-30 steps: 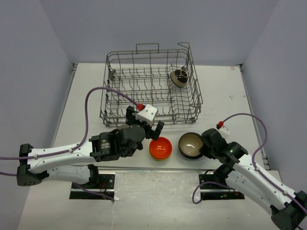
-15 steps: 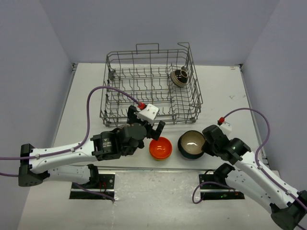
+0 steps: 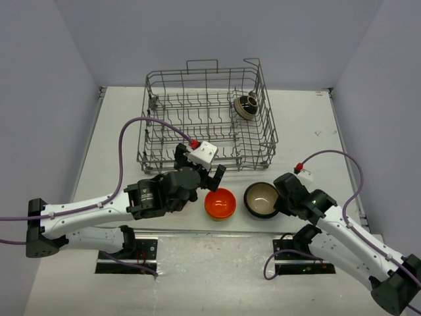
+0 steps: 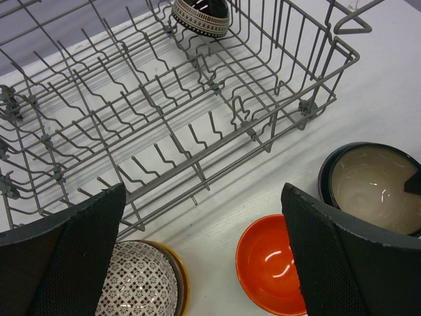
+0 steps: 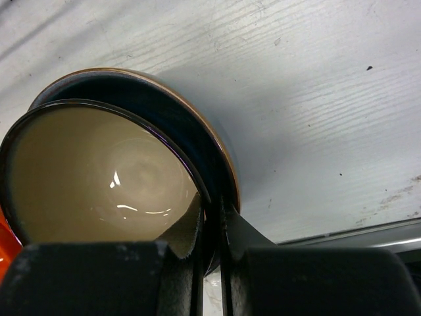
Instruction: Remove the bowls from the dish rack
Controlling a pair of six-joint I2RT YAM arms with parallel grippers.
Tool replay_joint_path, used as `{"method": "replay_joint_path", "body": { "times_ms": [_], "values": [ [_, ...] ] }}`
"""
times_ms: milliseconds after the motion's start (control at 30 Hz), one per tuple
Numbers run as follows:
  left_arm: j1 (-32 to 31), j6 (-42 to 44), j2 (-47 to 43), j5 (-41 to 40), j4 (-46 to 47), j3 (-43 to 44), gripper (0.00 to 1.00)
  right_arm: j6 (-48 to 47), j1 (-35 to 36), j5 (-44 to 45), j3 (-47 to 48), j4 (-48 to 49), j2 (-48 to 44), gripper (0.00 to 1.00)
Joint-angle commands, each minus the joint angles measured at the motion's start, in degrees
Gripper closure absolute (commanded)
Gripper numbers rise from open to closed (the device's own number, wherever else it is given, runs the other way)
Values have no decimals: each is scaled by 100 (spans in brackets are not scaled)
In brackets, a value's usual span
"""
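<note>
The grey wire dish rack (image 3: pixel 172 129) stands at the back middle and holds one black-and-cream striped bowl (image 3: pixel 247 105) at its right rear; that bowl also shows in the left wrist view (image 4: pixel 200 16). An orange bowl (image 3: pixel 220 203) sits on the table in front of the rack. My left gripper (image 3: pixel 198 172) is open and empty above the table, between the orange bowl (image 4: pixel 270 273) and a patterned bowl (image 4: pixel 135 283) nested in a yellow one. My right gripper (image 5: pixel 214 227) is shut on the rim of a black bowl with a cream inside (image 5: pixel 99 171), which rests in another dark bowl (image 5: pixel 197 125).
The rack's front wall (image 4: pixel 217 148) runs just beyond my left gripper. The table's near edge with its metal strip (image 3: pixel 217 232) lies close in front of the bowls. Grey walls close in the table on the left, right and back.
My right gripper has shifted slightly left with the black-and-cream bowl, which now sits more level. My left gripper has barely moved.
</note>
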Motion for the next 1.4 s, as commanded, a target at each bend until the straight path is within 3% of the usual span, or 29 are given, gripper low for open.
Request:
{"method": "replay_joint_path", "body": {
  "times_ms": [0,200,333,633,700,900,1100,1300,1367],
  "values": [
    [74,-140,-157,78,256,-87,0,61,12,-33,-57,612,-51,95],
    [118,-140,-96,184,256,-69,0,-44,21,-68,22,692,-34,87],
    [136,-157,-43,228,247,-34,0,-88,21,-121,49,630,-77,69],
    [197,-201,45,298,317,-8,0,-141,12,125,303,279,-403,62],
    [215,-254,98,246,309,10,0,-150,21,248,400,156,-429,55],
    [636,-860,291,262,291,89,0,-123,21,477,602,6,-438,52],
    [1717,-1641,546,1799,1107,185,0,-571,30,582,1304,-11,-781,49],
    [2780,-2616,1336,3057,2021,729,0,-1283,21,486,1876,269,-1079,24],
    [3123,-2767,1817,3373,2286,984,0,-1450,21,354,1886,462,-1159,8]
  ]
}}
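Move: The right fingers still hold the rim of the tan-lined bowl, nested in the teal bowl, its middle about 6 cm to their left, 1 cm ahead and 3 cm below. The orange bowl stands roughly 21 cm left, level fore and aft. From the open left hand, the black patterned bowl in the rack lies some 38 cm ahead, 18 cm right and 19 cm lower; the orange bowl is about 5 cm back and 7 cm right, far below. The right fingers let go of the tan-lined bowl's rim, opening wide as the hand lifts clear, slowly then fast, about 16 cm up and slightly forward, tipping its fingertips outward. The left hand, fingers staying wide open, idles, then late on swings some 13 cm forward over the rack towards the black patterned bowl, rolling about 30 degrees right side down. ##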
